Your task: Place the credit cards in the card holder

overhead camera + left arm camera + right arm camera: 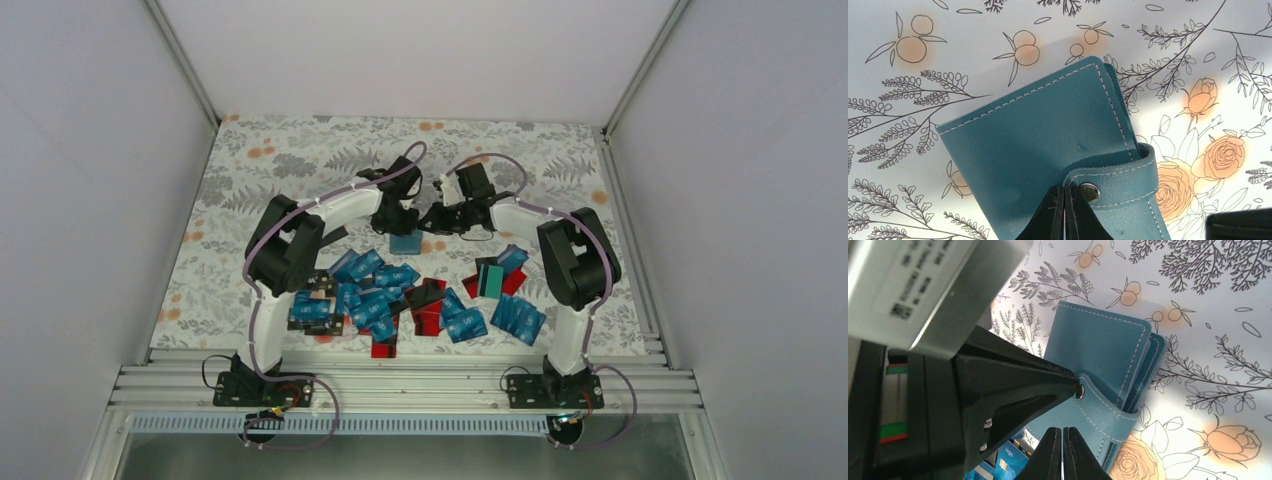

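Note:
The card holder (pixel 405 242) is a teal-blue wallet lying folded on the floral cloth, its strap fastened by a metal snap (pixel 1090 192). My left gripper (pixel 1064 190) is shut, its tips touching the holder (pixel 1048 135) at the end of the strap, right beside the snap. My right gripper (pixel 1063 430) is also shut with nothing between its fingers, and hovers by the right side of the holder (pixel 1098 345). The left gripper (pixel 1075 385) points at the snap (pixel 1079 391). The credit cards (pixel 365 295), mostly blue with some red, lie scattered nearer the arm bases.
A teal-green card (pixel 490 280) lies on red ones to the right of the pile. Some blue cards (pixel 1003 460) show under the left gripper. White walls (pixel 100 200) enclose the table on three sides. An aluminium rail (pixel 400 385) runs along the near edge.

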Robot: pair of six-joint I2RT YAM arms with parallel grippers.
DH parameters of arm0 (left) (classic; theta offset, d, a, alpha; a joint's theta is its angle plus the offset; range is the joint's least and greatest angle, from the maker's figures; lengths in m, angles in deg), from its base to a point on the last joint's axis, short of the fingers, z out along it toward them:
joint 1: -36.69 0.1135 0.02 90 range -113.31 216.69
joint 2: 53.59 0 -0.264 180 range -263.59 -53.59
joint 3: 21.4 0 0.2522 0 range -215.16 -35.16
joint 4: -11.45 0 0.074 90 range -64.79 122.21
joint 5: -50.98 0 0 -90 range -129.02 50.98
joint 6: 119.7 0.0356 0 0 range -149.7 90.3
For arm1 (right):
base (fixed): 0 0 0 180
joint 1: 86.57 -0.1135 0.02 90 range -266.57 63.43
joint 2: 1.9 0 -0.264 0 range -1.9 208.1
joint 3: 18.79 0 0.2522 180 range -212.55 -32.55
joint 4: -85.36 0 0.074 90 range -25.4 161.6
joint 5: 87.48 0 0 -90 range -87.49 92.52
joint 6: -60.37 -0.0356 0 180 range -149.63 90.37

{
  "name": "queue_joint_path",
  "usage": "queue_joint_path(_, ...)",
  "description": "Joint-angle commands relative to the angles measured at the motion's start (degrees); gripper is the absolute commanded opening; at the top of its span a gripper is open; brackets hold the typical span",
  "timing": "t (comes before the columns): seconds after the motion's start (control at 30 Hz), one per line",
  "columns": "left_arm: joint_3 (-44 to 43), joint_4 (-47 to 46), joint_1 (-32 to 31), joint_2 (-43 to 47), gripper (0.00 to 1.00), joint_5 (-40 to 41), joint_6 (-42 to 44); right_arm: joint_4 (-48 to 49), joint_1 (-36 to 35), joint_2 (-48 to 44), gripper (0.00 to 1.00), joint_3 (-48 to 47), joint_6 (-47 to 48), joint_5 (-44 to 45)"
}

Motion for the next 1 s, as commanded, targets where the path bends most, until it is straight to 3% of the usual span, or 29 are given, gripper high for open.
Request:
queue_joint_path(0.0,3.9,0.4,0.4,-6.6,0.02,2.4,1.0,-0.1,0.5,-0.9,0.04,1.5,0.3,-1.4)
queue_joint_path(0.13,3.7,-0.1,0.4,-4.5,0.05,0.4,1.0,-0.6,0.6,-1.3,0.04,1.7,0.3,-0.1)
queue_joint_path(0.37,2.9,-1.3,0.7,3.8,0.42,-0.9,0.4,-2.1,1.4,-7.6,0.05,1.1,1.0,6.0)
queue_joint_path(0.43,2.5,-1.5,0.9,7.3,0.50,-0.7,0.6,-2.2,1.7,-9.8,0.17,0.6,1.4,7.0)
queue_joint_path(0.5,2.7,-2.0,1.0,10.7,0.60,0.3,1.1,-2.1,1.8,-12.7,0.36,0.1,1.9,8.2)
queue_joint_path(0.57,4.0,-3.2,1.3,14.5,0.97,3.2,1.9,-2.6,1.8,-17.2,0.64,-0.6,2.5,11.0)
queue_joint_path(0.6,5.2,-3.9,1.4,16.6,1.00,4.8,2.4,-3.0,1.9,-19.4,0.93,-0.9,2.7,13.1)
queue_joint_path(0.63,7.1,-4.6,1.6,18.8,1.00,6.7,2.7,-3.2,1.9,-21.5,0.99,-1.0,3.1,16.2)
queue_joint_path(0.77,15.3,-9.3,2.7,28.7,1.00,11.6,4.2,-2.3,1.8,-31.4,1.00,1.4,3.3,27.5)
queue_joint_path(0.97,27.4,-16.9,3.2,44.0,1.00,22.7,4.6,4.7,1.7,-46.9,1.00,12.3,1.6,43.9)
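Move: My shut left fingertips are on the card holder at the strap's end: the snap sits about 1 cm to their right, the holder's middle 1 cm to their left, both some 1 cm below. The nearest blue card lies about 9 cm back and 3 cm left of that hand, the black card level with it, 17 cm left. From my right hand the holder's middle is about 5 cm left, 1 cm back and 5 cm below. I come free of the closed strap and clear away with both hands. My left lingers a moment, eases up as its fingers open, then rises quickly about 16 cm and swings 8 cm left, fingers tipping forward and up. My right, already clear, lifts some 24 cm and goes 10 cm right, opening wide while tilting up and turning clockwise. ##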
